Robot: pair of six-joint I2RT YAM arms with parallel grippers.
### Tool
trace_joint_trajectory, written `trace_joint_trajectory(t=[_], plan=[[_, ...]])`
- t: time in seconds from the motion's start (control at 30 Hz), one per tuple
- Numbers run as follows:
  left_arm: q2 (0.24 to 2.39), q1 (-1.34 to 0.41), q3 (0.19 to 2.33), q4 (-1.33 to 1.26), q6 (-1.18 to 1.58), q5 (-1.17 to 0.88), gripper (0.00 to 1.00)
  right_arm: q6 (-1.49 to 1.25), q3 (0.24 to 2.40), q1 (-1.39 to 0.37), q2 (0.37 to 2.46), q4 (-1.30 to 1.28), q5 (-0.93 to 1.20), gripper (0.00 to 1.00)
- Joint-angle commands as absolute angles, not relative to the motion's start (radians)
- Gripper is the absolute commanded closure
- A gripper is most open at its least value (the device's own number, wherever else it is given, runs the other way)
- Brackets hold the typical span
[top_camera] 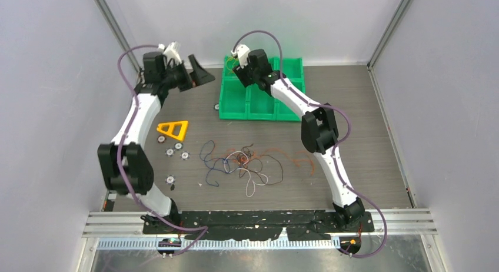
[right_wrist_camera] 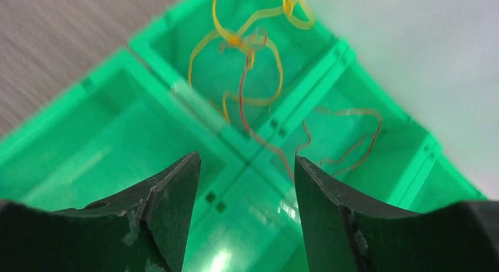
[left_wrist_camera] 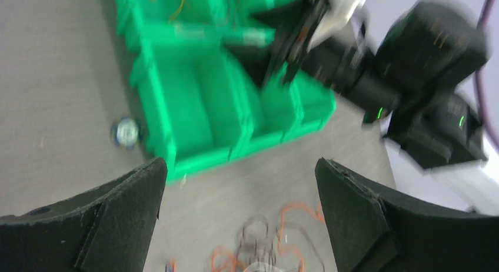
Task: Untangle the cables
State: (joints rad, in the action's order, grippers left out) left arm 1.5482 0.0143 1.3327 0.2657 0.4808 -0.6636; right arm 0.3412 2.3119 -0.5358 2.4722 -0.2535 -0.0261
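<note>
The cables (top_camera: pixel 244 164) lie in a loose tangle at mid-table: black, white, orange and blue strands overlapping; the left wrist view shows them (left_wrist_camera: pixel 276 236) blurred at its lower edge. A yellow cable (right_wrist_camera: pixel 235 42) is coiled in one compartment of the green bin (right_wrist_camera: pixel 88 142). A red cable (right_wrist_camera: pixel 244 104) drapes over the divider into the neighbouring compartment. My right gripper (right_wrist_camera: pixel 247 159) hovers over the bin (top_camera: pixel 262 104), open, with nothing between its fingers. My left gripper (left_wrist_camera: pixel 239 166) is wide open and empty, raised at the back left (top_camera: pixel 203 69), away from the tangle.
A yellow triangular frame (top_camera: pixel 173 129) lies left of the tangle, with several small round discs (top_camera: pixel 176 151) near it and one disc (top_camera: pixel 216 106) by the bin's left corner. Grey walls close in the back and both sides.
</note>
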Motion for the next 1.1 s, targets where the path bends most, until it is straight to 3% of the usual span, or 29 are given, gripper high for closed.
trace_joint_trajectory(t=[0.0, 0.17, 0.3, 0.57, 0.9, 1.07], plan=[[1.763, -0.089, 1.639, 0.188, 0.481, -0.532, 0.01, 0.319, 2.14, -0.498, 2.264, -0.246, -0.062, 0.32], [2.094, -0.178, 2.124, 0.368, 0.575, -0.305, 0.01, 0.269, 1.906, -0.425, 1.996, -0.3, -0.019, 0.15], [2.285, -0.214, 2.319, 0.382, 0.66, -0.251, 0.0, 0.236, 1.766, -0.352, 1.844, -0.378, 0.031, 0.06], [2.395, -0.264, 2.315, 0.315, 0.717, -0.138, 0.02, 0.226, 1.547, -0.237, 1.639, -0.441, 0.098, 0.03], [2.485, -0.282, 2.362, 0.281, 0.78, -0.091, 0.28, 0.239, 1.477, -0.207, 1.549, -0.473, 0.129, 0.03], [2.515, -0.294, 2.377, 0.278, 0.81, -0.078, 0.32, 0.239, 1.478, -0.194, 1.534, -0.488, 0.126, 0.03]])
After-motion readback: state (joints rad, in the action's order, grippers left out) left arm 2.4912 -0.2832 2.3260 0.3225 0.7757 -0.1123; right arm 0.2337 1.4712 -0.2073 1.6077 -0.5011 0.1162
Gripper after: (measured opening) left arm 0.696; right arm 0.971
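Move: The red cable lies over the wall between the bin's two far compartments on the left. From the left hand that spot is roughly 22 cm ahead, 13 cm to the right and 14 cm below. The yellow cable is some 26 cm ahead, 8 cm right and 17 cm down. The green bin's middle sits 18 cm ahead, 18 cm right, 17 cm down. For the right hand, close over the bin, the red cable is about 3 cm ahead, 1 cm left, 5 cm below. Forward and to the right the empty left hand sweeps some 24 cm, then sinks about 10 cm to the red cable at the compartment wall, its wide fingers starting to close and the wrist turning nearly 20 degrees counter-clockwise. To make room, the right hand dips a little, backs off to the right and towards its base by almost 30 cm, rises over the bin, and opens its fingers fully. ##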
